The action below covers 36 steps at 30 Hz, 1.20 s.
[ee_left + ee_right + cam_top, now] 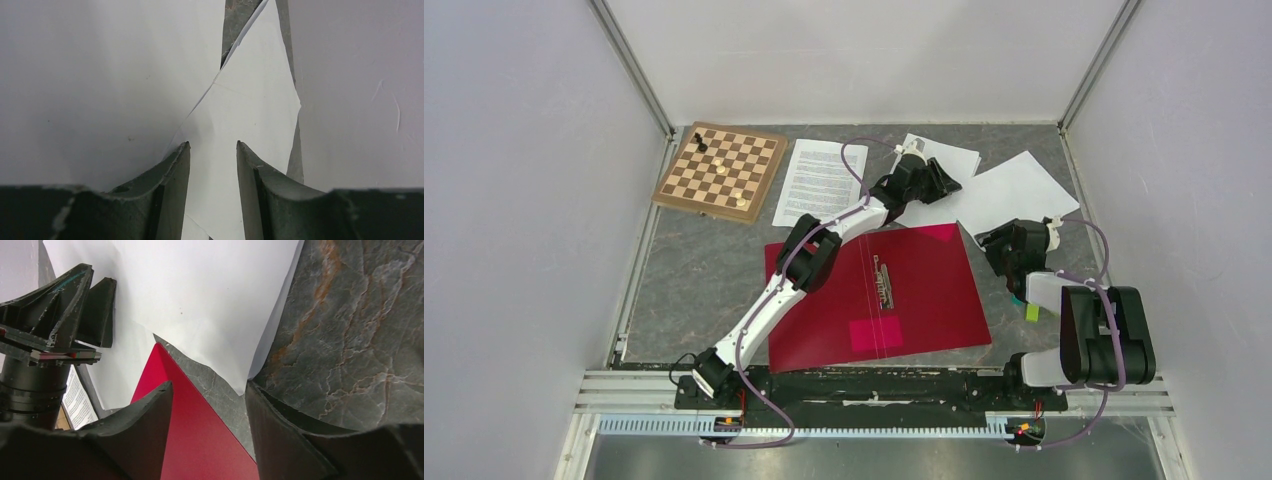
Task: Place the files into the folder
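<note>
The red folder (874,295) lies open and flat in the middle of the table, with its metal clip and pink patch showing. Behind it lie the files: a printed sheet (819,182) and two blank white sheets (949,160) (1019,190). My left gripper (939,180) hangs low over the blank sheets (250,100), jaws apart with nothing between them. My right gripper (999,245) is open over the folder's far right corner (195,440), just short of a blank sheet's corner (200,295). The left gripper (65,305) also shows in the right wrist view.
A brown-and-white chessboard (721,170) with a few pieces sits at the back left. White walls close in the table on three sides. Grey marble table surface (350,340) shows to the right of the sheets.
</note>
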Each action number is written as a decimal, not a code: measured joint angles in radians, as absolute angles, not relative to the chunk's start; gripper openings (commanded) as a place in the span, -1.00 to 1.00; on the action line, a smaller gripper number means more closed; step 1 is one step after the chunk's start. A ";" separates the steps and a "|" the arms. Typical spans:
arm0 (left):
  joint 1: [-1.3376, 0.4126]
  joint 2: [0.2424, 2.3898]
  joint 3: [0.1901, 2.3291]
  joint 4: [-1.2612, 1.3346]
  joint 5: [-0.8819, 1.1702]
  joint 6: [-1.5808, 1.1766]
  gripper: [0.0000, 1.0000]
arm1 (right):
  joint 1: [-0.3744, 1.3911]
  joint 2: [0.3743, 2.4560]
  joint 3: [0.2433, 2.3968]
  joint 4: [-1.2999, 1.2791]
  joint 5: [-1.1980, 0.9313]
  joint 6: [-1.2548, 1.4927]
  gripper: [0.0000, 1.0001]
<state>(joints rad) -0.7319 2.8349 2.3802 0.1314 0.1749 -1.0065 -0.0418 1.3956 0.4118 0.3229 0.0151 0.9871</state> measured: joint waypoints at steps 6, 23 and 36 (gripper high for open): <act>-0.736 2.835 2.392 0.104 0.155 -1.007 -0.10 | -0.052 1.417 0.415 0.335 0.017 0.992 -0.02; -0.737 2.835 2.401 0.077 0.145 -1.007 -0.14 | -0.066 1.370 0.397 0.308 0.062 0.950 0.03; -0.737 2.835 2.406 0.065 0.139 -1.007 -0.14 | -0.070 1.447 0.393 0.403 0.050 0.976 -0.38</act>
<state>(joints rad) -0.7372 2.8346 2.4058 0.0654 0.1394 -1.0065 -0.0696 1.4471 0.3931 0.4034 0.0498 0.9764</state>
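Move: The near corner of the right-hand sheets lies almost under the right hand, about 2 cm to its right, 1 cm back and 1 cm below. The sheets' middle is some 16 cm ahead and 6 cm right; the open folder's middle is 13 cm back and 27 cm left; the coloured blocks are 11 cm back and 11 cm right. From the left hand that corner is roughly 18 cm back and 8 cm right, slightly lower. Rightwards by about 1.5 cm, the right hand works its fingers around the near corner of the right-hand sheets: it closes a little, draws back about 1 cm as it opens again, then pushes forward and about 1 cm down while closing to roughly half its starting gap. The left hand stays almost still by the sheets' left corner, seeming to rest on them. ##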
